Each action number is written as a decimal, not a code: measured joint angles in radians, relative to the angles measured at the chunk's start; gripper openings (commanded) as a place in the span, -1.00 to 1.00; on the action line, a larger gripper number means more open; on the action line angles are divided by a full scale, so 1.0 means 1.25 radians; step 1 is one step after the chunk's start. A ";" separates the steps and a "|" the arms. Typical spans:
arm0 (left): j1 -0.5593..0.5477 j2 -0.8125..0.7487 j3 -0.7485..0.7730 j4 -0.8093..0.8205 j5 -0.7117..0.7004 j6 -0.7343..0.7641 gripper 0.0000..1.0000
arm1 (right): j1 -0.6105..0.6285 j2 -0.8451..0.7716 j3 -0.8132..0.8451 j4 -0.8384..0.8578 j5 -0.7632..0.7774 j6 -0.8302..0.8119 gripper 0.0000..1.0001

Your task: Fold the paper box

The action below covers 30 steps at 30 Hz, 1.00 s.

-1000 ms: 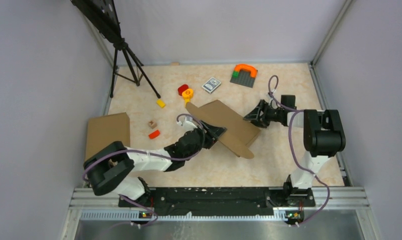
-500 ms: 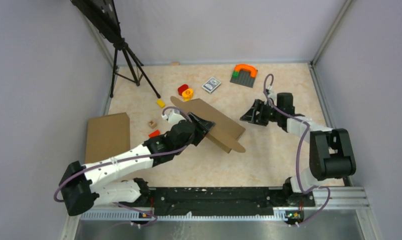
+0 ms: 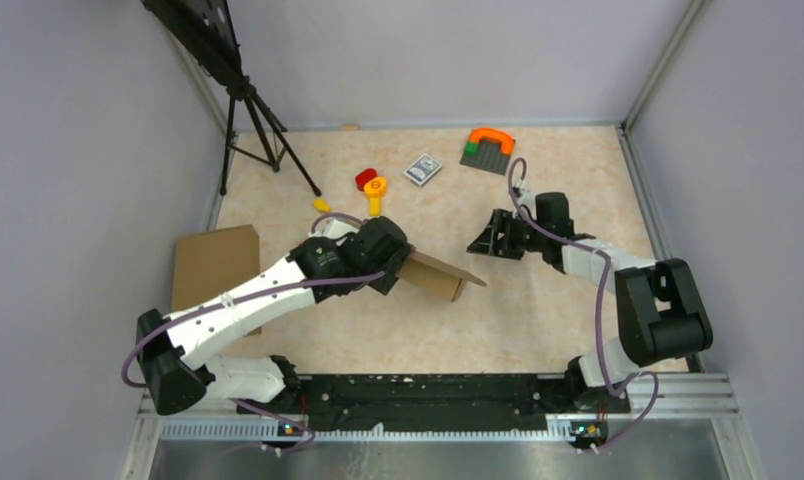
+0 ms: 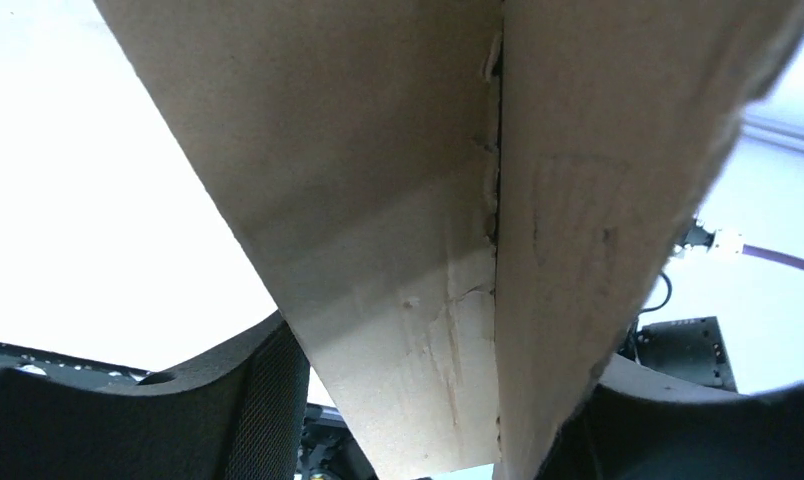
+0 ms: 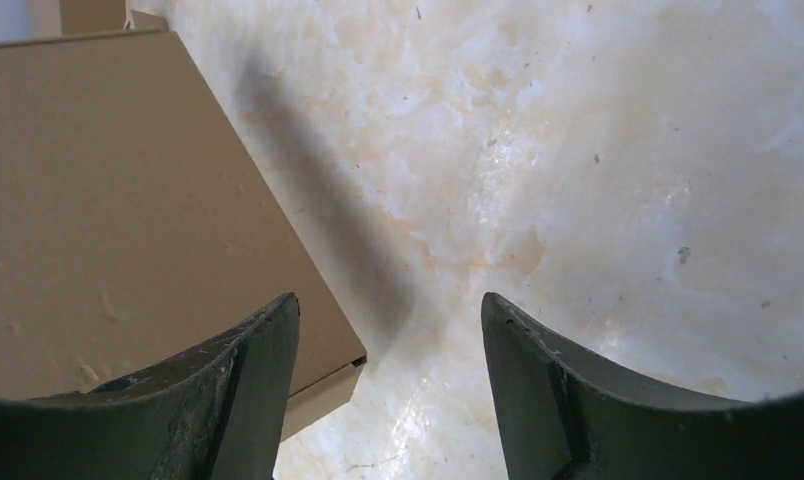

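The paper box [image 3: 442, 276] is a shallow brown cardboard box held tilted up on edge at the table's middle. My left gripper [image 3: 396, 264] holds its left end. In the left wrist view the paper box [image 4: 398, 200] fills the space between the fingers of the left gripper [image 4: 438, 370], and both pads press its sides. My right gripper [image 3: 476, 243] hovers open just right of the box, apart from it. In the right wrist view the right gripper [image 5: 390, 310] has a corner of the box and bare table showing between its fingers, and the rest of the box [image 5: 108, 200] lies to its left.
A second flat brown box [image 3: 215, 262] lies at the left edge. A tripod [image 3: 263, 130] stands at the back left. Small red and yellow toys [image 3: 370, 182], a yellow block [image 3: 321, 204], a card deck [image 3: 423, 168] and a grey plate with an orange arch [image 3: 488, 150] sit at the back.
My left arm has stretched out and turned the box up onto its edge, so it looks narrower from above. The right gripper has moved left, following the box's right end.
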 measured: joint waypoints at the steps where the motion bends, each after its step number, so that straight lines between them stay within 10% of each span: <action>1: 0.000 0.019 0.032 -0.022 -0.007 -0.007 0.38 | 0.004 0.000 0.000 0.002 0.002 0.000 0.32; 15: 0.030 0.089 0.078 -0.062 -0.031 -0.013 0.92 | 0.034 0.001 0.004 0.072 -0.004 0.009 0.34; 30: 0.070 0.101 0.126 -0.003 -0.020 0.125 0.97 | 0.106 0.001 0.117 0.014 0.127 0.042 0.34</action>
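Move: The paper box is tilted up in the left gripper; its middle lies about 4 cm ahead of the left hand, 3 cm to its right and 10 cm below. The yellow toy lies some 17 cm ahead and 5 cm left of that hand, the card pack 22 cm ahead and 5 cm right, both about 19 cm down. From the right hand, the box's middle is some 12 cm left, 5 cm back and about level; the orange arch is 16 cm ahead, 2 cm left and 7 cm down. The paper box, pinched at its raised flap side, is let go as the left fingers spread wide; the left hand eases about 4 cm forward along the box, dips slightly, then rises to finish some 2 cm higher, the box still between its fingers. Meanwhile the right hand, half open and empty, climbs about 5 cm while moving left and forward behind the box's far side. ##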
